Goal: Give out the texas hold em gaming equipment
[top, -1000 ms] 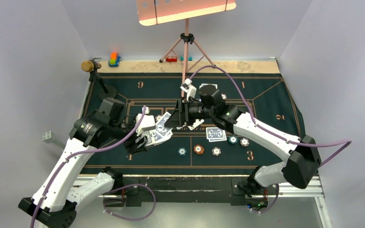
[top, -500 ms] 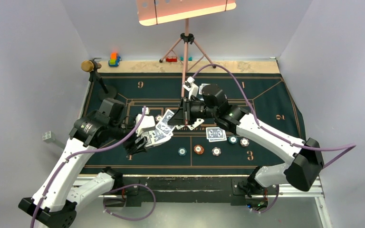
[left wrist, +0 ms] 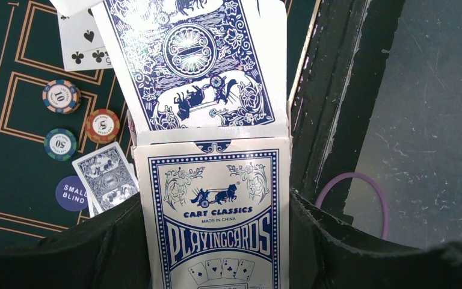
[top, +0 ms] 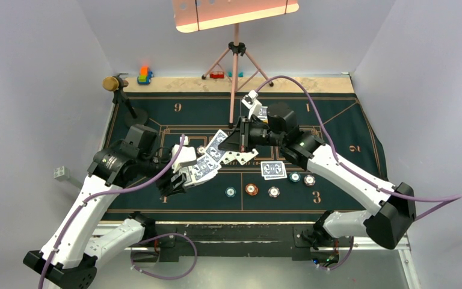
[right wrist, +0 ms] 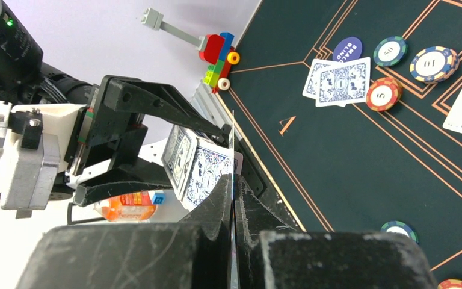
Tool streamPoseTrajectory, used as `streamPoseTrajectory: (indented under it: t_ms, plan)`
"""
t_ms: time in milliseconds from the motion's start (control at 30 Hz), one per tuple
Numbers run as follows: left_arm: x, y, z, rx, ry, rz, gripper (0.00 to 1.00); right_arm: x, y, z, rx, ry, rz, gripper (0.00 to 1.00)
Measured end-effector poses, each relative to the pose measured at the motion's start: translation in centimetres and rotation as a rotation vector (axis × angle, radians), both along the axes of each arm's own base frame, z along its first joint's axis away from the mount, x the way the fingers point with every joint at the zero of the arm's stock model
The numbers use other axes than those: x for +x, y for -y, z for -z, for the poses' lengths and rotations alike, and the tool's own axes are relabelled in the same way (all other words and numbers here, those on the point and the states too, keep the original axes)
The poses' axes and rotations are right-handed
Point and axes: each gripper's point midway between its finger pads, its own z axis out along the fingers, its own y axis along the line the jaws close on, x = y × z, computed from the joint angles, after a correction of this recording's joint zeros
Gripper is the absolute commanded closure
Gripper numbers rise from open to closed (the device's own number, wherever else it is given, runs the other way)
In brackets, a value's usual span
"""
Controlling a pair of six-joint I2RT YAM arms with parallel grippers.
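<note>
My left gripper point(left wrist: 216, 247) is shut on a white and blue playing card box point(left wrist: 216, 217), whose flap is open with blue-backed cards point(left wrist: 189, 66) sticking out. The right gripper point(right wrist: 233, 189) is shut on a single card point(right wrist: 233, 144), seen edge-on, just past the box point(right wrist: 195, 165). From above, that card point(top: 217, 144) hangs between the right gripper point(top: 233, 143) and the left gripper point(top: 187, 176). Face-down cards point(top: 273, 170) and several poker chips point(top: 251, 189) lie on the green mat point(top: 337, 120). More chips point(left wrist: 101, 125) and a pair of face-down cards point(left wrist: 105, 177) show beside the box.
A gold-headed microphone point(top: 114, 83) stands at the back left, with toy blocks point(top: 145, 75) beside it. A tripod point(top: 236, 54) rises at the back centre. Face-up cards point(top: 242, 158) lie under the right wrist. A "small blind" button point(left wrist: 72, 192) sits near the mat's edge.
The right gripper has shut on a card at the box's mouth and drawn it out to the right and back. The left arm has held still.
</note>
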Motion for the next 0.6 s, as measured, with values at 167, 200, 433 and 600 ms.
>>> streamPoseTrajectory:
  t_ms: [167,200,433,600]
  plan:
    - [0.0,0.0,-0.1,-0.003,0.002,0.002,1.00,0.4,0.6,-0.6,0.019,-0.003,0.021,1.00]
    - [-0.1,0.0,-0.1,-0.003,0.002,0.002,1.00,0.4,0.8,-0.6,0.022,-0.007,0.026,1.00]
    - [-0.1,0.0,-0.1,-0.005,0.008,0.004,1.00,2.8,4.7,1.2,0.022,-0.053,0.155,1.00]
    - [-0.1,0.0,-0.2,-0.005,0.010,0.005,1.00,3.7,6.3,5.4,-0.027,-0.131,0.211,1.00]
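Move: From the right hand, already pinching a drawn card, the face-up cards lie about 8 cm ahead, 5 cm to the right and 20 cm below. The deck in the left gripper is some 4 cm back, 6 cm left and 6 cm lower. On the cloth, the teal chips lie 6 cm back and 3 cm right, the near face-down cards 2 cm ahead and 18 cm right. The face-up cards are about 16 cm ahead and 17 cm right of the left hand, 13 cm below. Carry the pinched card away from the deck with the right gripper, about 6.5 cm to the right and 3.5 cm forward, towards the face-up cards. Rise a touch at first, then sink as you travel, ending about 5 cm lower, and turn the hand some 10 degrees clockwise. Keep the fingers shut on the card; hold the left gripper and its deck still. ##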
